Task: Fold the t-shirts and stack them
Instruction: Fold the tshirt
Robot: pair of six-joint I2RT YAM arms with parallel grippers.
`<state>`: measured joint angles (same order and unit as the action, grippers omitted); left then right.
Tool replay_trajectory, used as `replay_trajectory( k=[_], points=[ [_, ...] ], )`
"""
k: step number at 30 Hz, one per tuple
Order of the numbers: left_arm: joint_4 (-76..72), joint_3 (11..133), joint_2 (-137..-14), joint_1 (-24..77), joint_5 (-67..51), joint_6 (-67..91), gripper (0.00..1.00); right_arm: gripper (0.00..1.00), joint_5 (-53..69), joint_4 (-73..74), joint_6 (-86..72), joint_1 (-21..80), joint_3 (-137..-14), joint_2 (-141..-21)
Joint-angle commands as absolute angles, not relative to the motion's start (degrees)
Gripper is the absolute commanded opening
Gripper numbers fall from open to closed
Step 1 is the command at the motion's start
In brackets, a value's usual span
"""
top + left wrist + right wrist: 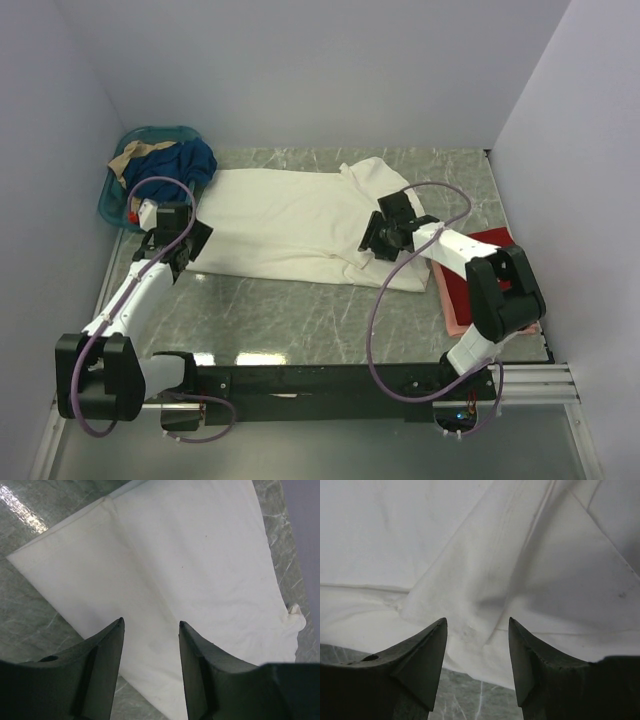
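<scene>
A large cream-white t-shirt [290, 225] lies spread flat across the middle of the table. My left gripper [193, 243] hovers over its left hem corner. In the left wrist view this gripper [150, 624] stands open, with smooth cloth [190, 555] below the jaws and nothing between them. My right gripper [373, 238] hangs over the shirt's right end by a folded sleeve. In its own view it [477, 620] is open above creased cloth [485, 575], holding nothing. A red t-shirt [458, 285] lies folded on a pink one [447, 314] at the right edge, partly under the right arm.
A teal plastic basket [112, 200] stands at the back left with blue [185, 165] and tan [135, 152] cloth in it. Grey marbled table [290, 320] shows in front of the shirt. Walls close in on the left, back and right.
</scene>
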<state>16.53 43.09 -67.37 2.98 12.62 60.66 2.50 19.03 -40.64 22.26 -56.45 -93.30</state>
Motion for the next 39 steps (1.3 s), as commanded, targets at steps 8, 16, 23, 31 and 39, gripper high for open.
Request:
replay_trajectory(
  k=[8, 16, 23, 31, 39],
  points=[
    [15.47, 42.72, -65.04, 3.08, 11.07, 58.10, 0.52, 0.60, 1.49, 13.36, -40.69, 22.68, -56.87, -96.50],
    [16.17, 43.59, -65.13, 3.08, 11.95, 57.83, 0.51, 0.60, 2.20, 13.45, -40.17, 22.59, -60.55, -99.40],
    [16.79, 44.30, -64.60, 3.08, 12.22, 57.66, 0.51, 0.60, 3.43, 14.76, -40.08, 22.68, -65.30, -101.42],
    [16.70, 44.38, -65.21, 3.08, 11.78, 57.83, 0.50, 0.59, 5.97, 16.43, -40.25, 22.85, -73.20, -105.55],
    [16.26, 44.91, -65.83, 3.08, 10.37, 57.74, 0.50, 0.58, 8.70, 19.77, -39.99, 22.85, -85.24, -113.28]
  ],
)
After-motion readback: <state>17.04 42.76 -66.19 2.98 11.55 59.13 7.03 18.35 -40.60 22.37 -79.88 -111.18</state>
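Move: My right hand hangs open some 4 cm above the white t-shirt. The small raised fold on the shirt's far edge is about 21 cm ahead of it and 6 cm to its left. The far sleeve spreads some 18 cm ahead and 4 cm to the right, and the folded-in sleeve tip lies 5 cm back and 3 cm left. From my left hand, the raised fold is roughly 14 cm ahead and 36 cm to the right, 12 cm down. With my right hand I first dip about 2 cm over the folded-in sleeve, then sweep forward and to my left across the shirt towards the raised fold on its far edge, about 10 cm out and 5 cm over, speeding up and rising some 4 cm from the dip. My fingers stay open and grip nothing, and the hand tilts only slightly; whether they brush the cloth can't be seen. ##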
